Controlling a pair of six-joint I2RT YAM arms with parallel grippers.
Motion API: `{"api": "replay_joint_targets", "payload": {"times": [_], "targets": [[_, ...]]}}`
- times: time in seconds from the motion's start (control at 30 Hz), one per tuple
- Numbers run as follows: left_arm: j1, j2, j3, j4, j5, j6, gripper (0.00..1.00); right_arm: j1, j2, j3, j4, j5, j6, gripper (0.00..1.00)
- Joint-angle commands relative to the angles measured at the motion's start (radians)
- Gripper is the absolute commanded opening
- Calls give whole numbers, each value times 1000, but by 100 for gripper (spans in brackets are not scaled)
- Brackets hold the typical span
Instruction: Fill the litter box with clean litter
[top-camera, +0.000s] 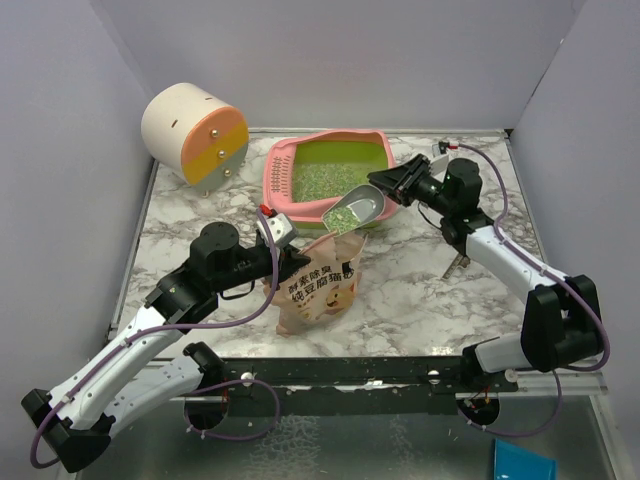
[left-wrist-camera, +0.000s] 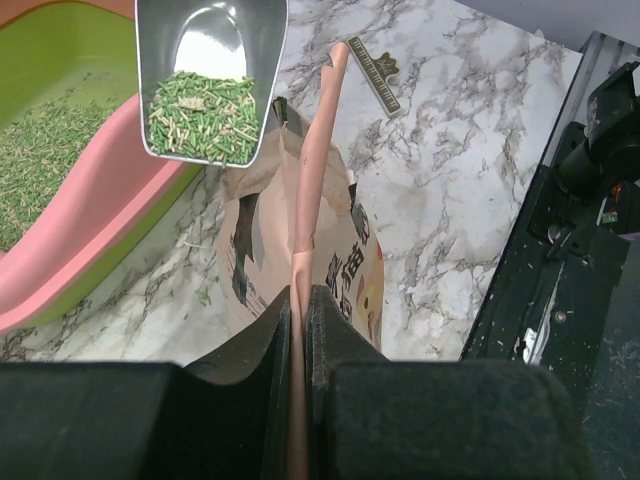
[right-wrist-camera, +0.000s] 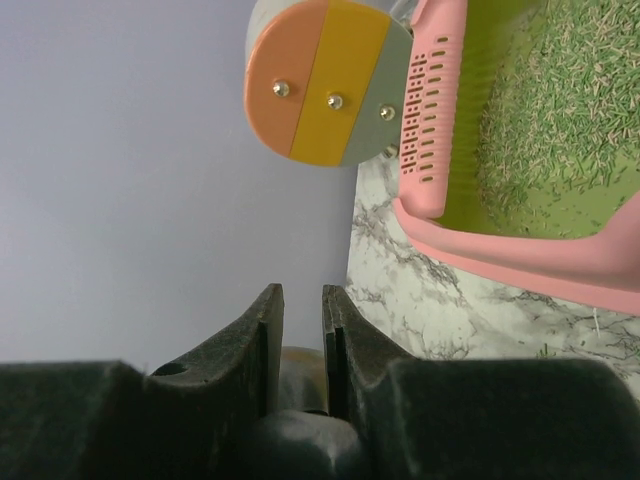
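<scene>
The pink litter box (top-camera: 282, 185) with its green basin lies at the back middle, a thin layer of clean litter (top-camera: 322, 178) spread inside. My right gripper (top-camera: 388, 184) is shut on the handle of a grey scoop (top-camera: 362, 206). The scoop hangs over the box's near rim and the pouch mouth, and it carries green pellets (left-wrist-camera: 204, 116). The beige cat-print pouch (top-camera: 320, 278) stands in front of the box. My left gripper (left-wrist-camera: 300, 292) is shut on the pouch's pink top edge (left-wrist-camera: 318, 150). In the right wrist view the box rim (right-wrist-camera: 520, 255) is at right.
A cream-and-orange cylinder (top-camera: 195, 132) stands at the back left on the marble table (top-camera: 420, 290). A small dark clip (top-camera: 458, 262) lies on the table to the right of the pouch. Grey walls close in the sides and the back.
</scene>
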Motion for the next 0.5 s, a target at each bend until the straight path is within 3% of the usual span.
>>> {"api": "replay_joint_targets", "payload": {"times": [0.0, 0.47], "targets": [[2, -37, 26, 123, 6, -10, 0, -23, 23, 66, 4, -27, -7, 1], [2, -40, 19, 122, -1, -9, 0, -102, 258, 323, 11, -121, 19, 1]]}}
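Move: The right hand, already holding the loaded scoop with its head some 6 cm back and 4 cm to the left of the hand, has the litter box's middle about 8 cm ahead, 9 cm to its left and 17 cm below. The litter bag stands roughly 19 cm back and 9 cm to the left of that hand. From the left hand, pinching the bag's top, the litter box lies some 28 cm ahead and 6 cm right. The right arm carries the full scoop from beside the bag's mouth towards the litter box, going forward about 5.5 cm and gathering speed, with a slight rise and drift to the right, its wrist held almost unturned so the litter stays level in the scoop head. The right fingers keep their grip on the scoop handle, while the left hand stays still and goes on pinching the bag's upper edge to hold it up. ##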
